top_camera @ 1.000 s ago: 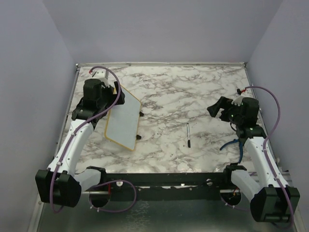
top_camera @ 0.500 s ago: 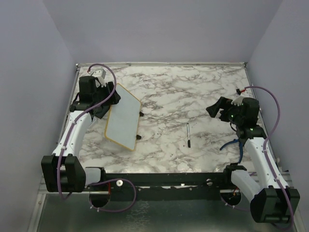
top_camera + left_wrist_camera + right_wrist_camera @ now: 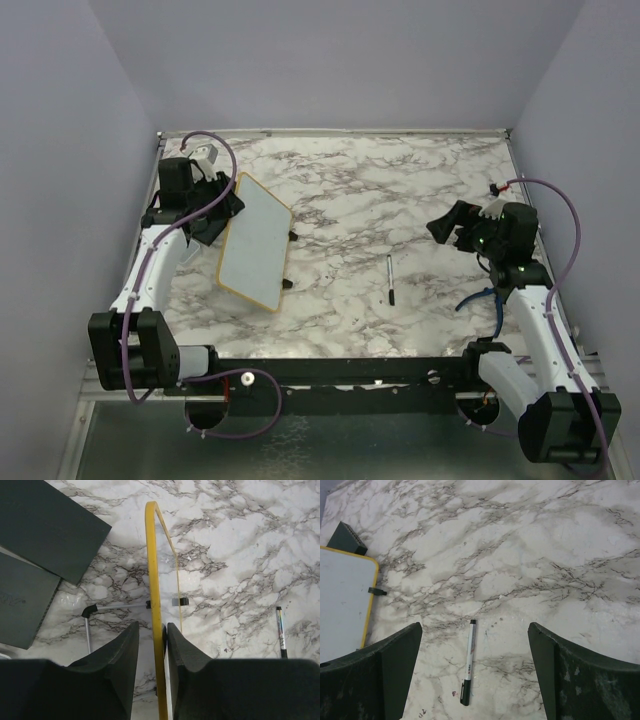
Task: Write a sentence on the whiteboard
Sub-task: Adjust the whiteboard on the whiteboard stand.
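Observation:
The whiteboard stands propped at a tilt on the left of the marble table, its white face towards the middle. No sentence shows on its face. My left gripper is at the board's back left edge. In the left wrist view its jaws straddle the yellow frame: the right finger touches it and a narrow gap stays on the left. My right gripper hangs wide open above the table, with a marker pen lying below between its fingers.
The pen lies loose right of the board. Dark flat blocks sit behind the board at the left edge, beside its thin metal prop leg. Grey walls close in the table on three sides.
My left gripper has drawn in from wide open to a narrow gap around the whiteboard's frame, and it has moved down a little. The board, the pen and the right arm stay put.

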### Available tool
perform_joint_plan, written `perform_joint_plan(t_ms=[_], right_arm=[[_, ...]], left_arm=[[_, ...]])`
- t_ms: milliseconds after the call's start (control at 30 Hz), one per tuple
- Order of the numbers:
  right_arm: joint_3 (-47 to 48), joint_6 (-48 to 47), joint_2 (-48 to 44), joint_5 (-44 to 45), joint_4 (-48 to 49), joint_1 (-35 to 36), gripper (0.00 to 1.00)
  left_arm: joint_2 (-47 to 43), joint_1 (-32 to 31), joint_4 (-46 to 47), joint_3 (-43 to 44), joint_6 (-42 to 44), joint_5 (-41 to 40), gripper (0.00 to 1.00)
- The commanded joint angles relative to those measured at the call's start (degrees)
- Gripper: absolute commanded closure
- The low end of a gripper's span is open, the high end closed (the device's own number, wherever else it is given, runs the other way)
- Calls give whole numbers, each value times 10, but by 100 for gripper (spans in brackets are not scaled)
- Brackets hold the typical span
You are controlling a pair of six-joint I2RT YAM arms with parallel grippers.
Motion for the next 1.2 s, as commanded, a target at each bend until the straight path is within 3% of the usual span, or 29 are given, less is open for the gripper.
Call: perform_joint_plan(t_ms=[0,167,333,1167], right_arm=[[-8,5,-10,-2,-9,0,9],[-8,4,-9,-1,-9,0,9],[-7,5,-9,-2,-9,0,9],[-12,6,-15,-9,-6,0,9]], left_arm=[[11,5,2,15,-3,38,72],[37,5,15,16,-15,81,90],[58,5,25,25,-11,106,100],[230,-102,-7,166,90,170,100]])
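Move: The left hand straddles the whiteboard's raised left edge near its far end; the board's middle lies about 4 cm to the right, 10 cm back and 8 cm below. The stand's far foot is some 12 cm right, 8 cm back; its near foot about 11 cm right, 21 cm back, both some 18 cm lower. Dark boxes stand about 9 cm left, 3 cm back. From the right hand, the whiteboard's middle is roughly 47 cm left, 7 cm back. The left fingers close on the whiteboard's raised edge and pinch it, then keep hold while the hand swings it to the right and somewhat forward, away from the dark boxes: about 9 cm right and 4 cm forward at nearly level height. The wrist turns clockwise some 20 degrees along with the board. ##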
